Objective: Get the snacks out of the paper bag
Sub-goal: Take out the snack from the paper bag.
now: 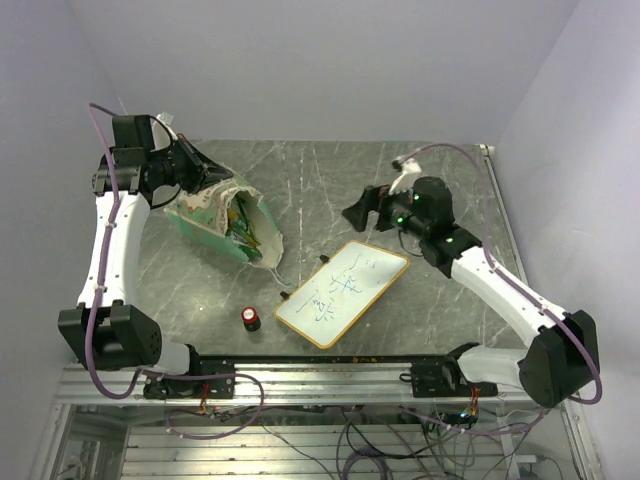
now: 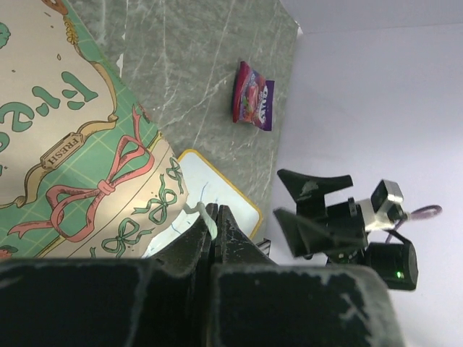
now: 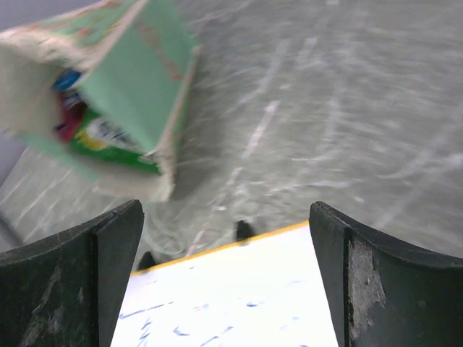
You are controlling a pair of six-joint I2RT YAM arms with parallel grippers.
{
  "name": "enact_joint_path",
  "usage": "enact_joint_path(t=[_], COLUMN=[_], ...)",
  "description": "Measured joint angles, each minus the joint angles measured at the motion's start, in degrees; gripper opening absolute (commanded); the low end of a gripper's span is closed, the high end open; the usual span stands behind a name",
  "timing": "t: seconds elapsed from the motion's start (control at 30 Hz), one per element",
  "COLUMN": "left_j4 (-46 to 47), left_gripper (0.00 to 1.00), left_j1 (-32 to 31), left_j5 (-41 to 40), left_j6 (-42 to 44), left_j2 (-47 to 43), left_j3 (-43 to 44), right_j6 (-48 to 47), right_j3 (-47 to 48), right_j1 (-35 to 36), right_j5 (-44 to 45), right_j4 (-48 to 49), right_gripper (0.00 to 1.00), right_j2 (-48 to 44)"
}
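The green paper bag (image 1: 212, 222) lies tilted on the table at the left, its mouth facing right. Green and blue snack packets (image 1: 243, 226) show inside it, and also in the right wrist view (image 3: 94, 131). My left gripper (image 1: 205, 172) is at the bag's upper rim, shut on its thin white string handle (image 2: 210, 220). The bag's patterned side (image 2: 72, 144) fills the left of the left wrist view. A pink-purple packet (image 2: 252, 105) lies flat on the table outside the bag. My right gripper (image 1: 359, 212) is open and empty above the whiteboard's far end (image 3: 224, 275).
A wood-framed whiteboard (image 1: 341, 292) lies in the middle of the table, also seen under my right fingers (image 3: 231, 296). A small red-capped black cylinder (image 1: 250, 318) stands near the front edge, left of the board. White walls enclose the table.
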Motion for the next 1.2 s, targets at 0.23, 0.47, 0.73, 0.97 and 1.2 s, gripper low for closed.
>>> enact_joint_path(t=[0.23, 0.47, 0.73, 0.97, 1.2], left_j4=[-0.85, -2.29, -5.66, -7.74, -8.74], left_gripper=[0.07, 0.07, 0.07, 0.07, 0.07], left_j1=[0.0, -0.02, -0.02, -0.07, -0.07], left_j5=[-0.92, -0.92, -0.92, -0.94, -0.87], left_j6=[1.11, 1.66, 3.74, 4.26, 3.63], left_j2=[-1.16, -1.14, -1.16, -1.81, -1.9], left_j3=[-0.57, -0.48, -0.5, -2.21, -2.64], right_j6=[-11.91, -21.86, -29.31, -34.45, -37.48], right_j3=[0.0, 5.09, 6.78, 10.4, 13.81], right_j1=[16.94, 25.22, 28.26, 29.49, 29.49], right_j5=[-3.61, -4.17, -6.12, -6.51, -3.65], right_j4=[10.14, 18.23, 31.41, 40.68, 43.67], right_gripper=[0.84, 0.69, 0.61, 0.49, 0.41], right_j2=[4.2, 18.69, 31.23, 39.15, 43.71])
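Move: The snacks in the paper bag's mouth lie about 31 cm to the right hand's left, level with it in reach and some 11 cm lower. The bag's middle is about 35 cm left and 3 cm farther out. The whiteboard lies about 16 cm back, 4 cm left; the red-capped jar about 22 cm back, 23 cm left, both roughly 17 cm below. From the left hand the snacks are about 21 cm below, 2 cm back and 2 cm right. The left fingers keep the bag's handle cord pinched, easing about 3 cm back and 3 cm down. The right hand sweeps left some 28 cm to the bag's mouth, first drawing back, then sinking about 8 cm and edging forward at the end; it swings its fingers left and almost level towards the snacks, closing them to about half open. No grip on a snack can be seen. ##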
